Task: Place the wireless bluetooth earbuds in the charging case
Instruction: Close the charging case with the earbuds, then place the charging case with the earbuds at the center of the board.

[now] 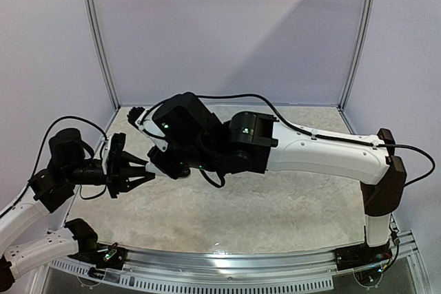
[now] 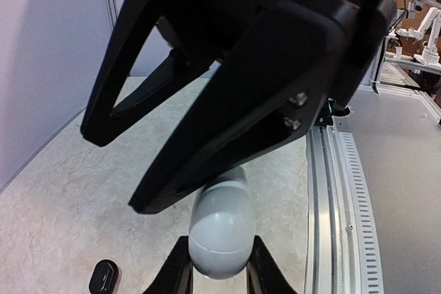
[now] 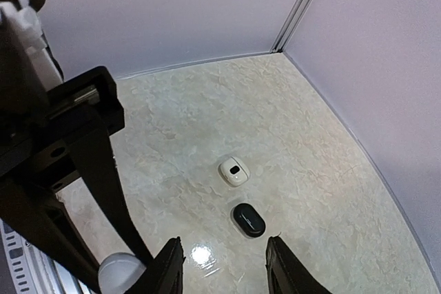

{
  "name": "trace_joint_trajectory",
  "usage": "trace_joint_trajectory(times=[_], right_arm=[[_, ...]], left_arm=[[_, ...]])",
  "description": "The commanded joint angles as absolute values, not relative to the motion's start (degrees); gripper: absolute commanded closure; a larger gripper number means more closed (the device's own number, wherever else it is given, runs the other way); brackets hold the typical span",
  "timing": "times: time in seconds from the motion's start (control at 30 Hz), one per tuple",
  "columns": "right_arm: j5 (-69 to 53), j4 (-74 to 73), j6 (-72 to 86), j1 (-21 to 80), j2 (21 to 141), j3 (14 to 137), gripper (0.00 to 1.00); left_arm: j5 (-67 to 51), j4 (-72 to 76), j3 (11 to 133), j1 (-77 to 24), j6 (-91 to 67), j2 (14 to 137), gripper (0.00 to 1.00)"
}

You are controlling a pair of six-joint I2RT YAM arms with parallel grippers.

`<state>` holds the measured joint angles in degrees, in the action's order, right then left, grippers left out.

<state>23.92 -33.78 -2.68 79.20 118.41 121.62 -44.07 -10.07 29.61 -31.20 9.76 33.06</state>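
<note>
A pale grey egg-shaped charging case [image 2: 220,228] with a seam round it sits between the tips of my left gripper [image 2: 220,270], which is shut on it above the table. My left gripper [image 1: 138,174] points right. My right gripper [image 1: 160,169] hangs close over it, its black fingers [image 2: 262,80] filling the left wrist view just above the case. In the right wrist view my right gripper [image 3: 224,266] is open and holds nothing, and the case [image 3: 120,273] shows at the lower left. I can make out no earbuds in any view.
On the marble-patterned table lie a small white rounded case with a dark window [image 3: 233,171] and a black oval case [image 3: 249,219], just beyond the right fingertips. The black one [image 2: 103,277] also shows left of my left gripper. A metal rail [image 2: 331,191] runs along the near edge. Walls enclose the table.
</note>
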Motion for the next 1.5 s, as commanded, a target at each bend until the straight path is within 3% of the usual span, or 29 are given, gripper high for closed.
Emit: trace_joint_trajectory(times=[0.0,0.2,0.37,0.67,0.87,1.3,1.37,1.47], right_arm=[[24.31,-35.7,2.15,80.57,114.76,117.73,0.58],[35.79,-38.97,10.33,77.63,110.38,114.62,0.58],[36.09,-47.49,27.19,70.23,103.68,104.48,0.56],[28.08,-45.39,49.18,60.03,90.65,74.06,0.51],[28.81,-42.46,56.87,59.54,82.12,62.45,0.46],[25.33,-43.25,62.88,58.67,79.44,56.16,0.28],[25.2,-43.12,63.16,58.64,79.75,56.31,0.25],[24.89,-43.66,63.52,58.62,80.3,56.92,0.23]], left_arm=[[-40.91,-6.06,30.5,-31.82,5.81,33.64,1.0],[-38.15,-5.81,30.72,-31.52,-3.89,36.49,1.0],[-34.28,-10.05,34.33,-28.48,-15.43,44.13,1.0],[-36.65,-32.46,56.26,-15.31,-16.54,72.78,1.0],[-36.94,-44.96,74.79,-11.98,-14.46,95.86,1.0],[-41.66,-22.54,78.33,-10.61,-29.82,119.53,1.0],[-40.98,-20.78,76.91,-10.56,-31.28,120.56,0.91],[-40.16,-19.6,74.38,-10.58,-33.0,120.97,0.58]])
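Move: My left hand already holds the closed white charging case. It is bound for an empty patch of table about 28 cm ahead, 3 cm to the left and 23 cm below. The black case stands 19 cm ahead, level sideways, and the white case with the black dot 21 cm ahead and 9 cm left, both 24 cm down. From my right hand the charging case lies some 4 cm back, 2 cm left and 4 cm lower. Keeping my grip on the closed case, I swing my left hand forward about 28 cm, then drop it steeply some 22 cm to the patch beyond the black case, tipping the fingers from near level to slanting down to the right. My right hand comes off the case and withdraws about 33 cm right and 17 cm down, turning clockwise some 60 degrees and opening wider. ##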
